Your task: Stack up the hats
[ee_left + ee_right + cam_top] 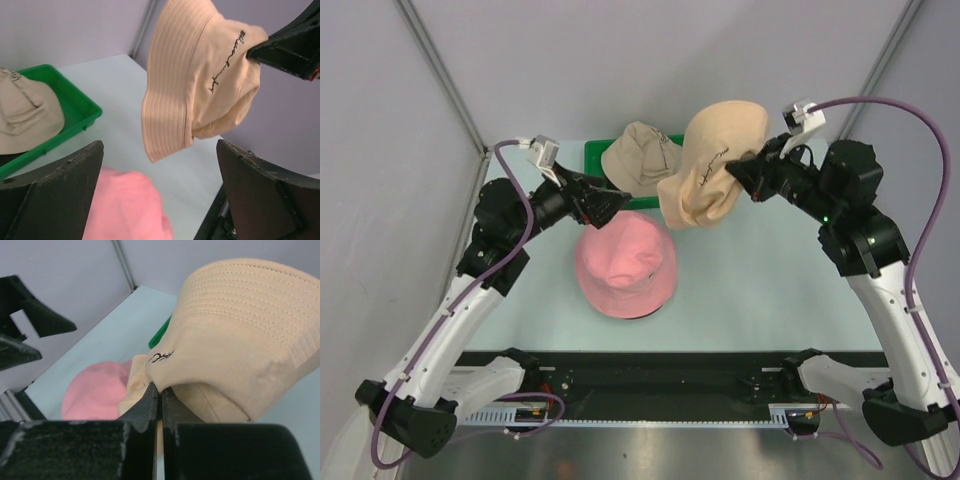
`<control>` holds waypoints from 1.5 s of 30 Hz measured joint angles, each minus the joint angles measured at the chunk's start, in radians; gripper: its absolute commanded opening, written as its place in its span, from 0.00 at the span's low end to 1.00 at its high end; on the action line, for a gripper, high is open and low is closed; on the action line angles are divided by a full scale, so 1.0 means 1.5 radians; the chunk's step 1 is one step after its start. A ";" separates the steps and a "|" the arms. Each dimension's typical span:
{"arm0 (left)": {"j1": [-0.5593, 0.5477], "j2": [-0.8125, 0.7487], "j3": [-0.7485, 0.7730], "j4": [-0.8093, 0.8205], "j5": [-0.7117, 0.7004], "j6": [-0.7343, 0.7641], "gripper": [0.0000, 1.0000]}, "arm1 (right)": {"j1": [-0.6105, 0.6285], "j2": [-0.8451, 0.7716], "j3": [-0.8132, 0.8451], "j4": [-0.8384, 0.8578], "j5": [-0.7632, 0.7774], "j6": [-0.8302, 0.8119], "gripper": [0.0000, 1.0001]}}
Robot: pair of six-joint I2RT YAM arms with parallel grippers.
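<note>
A pink hat (625,265) lies crown up on the pale table, also low in the left wrist view as the pink hat (130,205). My right gripper (738,172) is shut on a fold of a peach-beige hat (710,165), which hangs in the air to the right of and behind the pink one. In the right wrist view the jaws (160,392) pinch the fabric of the peach hat (240,340) near its black embroidered script. A darker beige hat (638,155) rests in the green tray (592,152). My left gripper (612,207) is open with nothing in it, over the pink hat's far edge.
The green tray (75,107) sits at the back of the table against the grey enclosure wall. Grey walls close in the left, right and back sides. The arms' black base rail runs along the near edge.
</note>
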 measured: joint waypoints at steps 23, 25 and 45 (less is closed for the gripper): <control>-0.113 0.085 -0.030 0.186 0.114 -0.101 0.59 | 0.022 -0.098 -0.020 -0.073 -0.248 -0.002 0.00; -0.113 0.085 -0.037 0.201 0.119 -0.112 0.45 | 0.022 -0.098 -0.021 -0.073 -0.252 -0.002 0.00; -0.115 -0.129 -0.138 -0.010 -0.035 -0.100 0.00 | 0.146 -0.041 -0.023 -0.093 -0.145 -0.019 0.00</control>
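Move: The beige hat hangs from the closed right fingers, its middle roughly 3 cm to their left and level with them. From the open left hand that middle lies about 18 cm to the right, 4 cm ahead and 5 cm higher. The pink hat is nearly straight below the left hand, some 4 cm ahead and 31 cm down; from the right hand it is about 22 cm left, 2 cm ahead and 37 cm down. The green bin stands roughly 30 cm ahead of the right hand, 15 cm left and 41 cm down. The right hand keeps its pinch on the beige hat and draws it back about 10 cm, turning some 25 degrees counter-clockwise, while the left hand reaches about 8 cm right and a little back and shuts its open fingers on the hat's free brim edge. Then both hands carry the hat left and down, the left one also backing a little, towards the pink hat. ##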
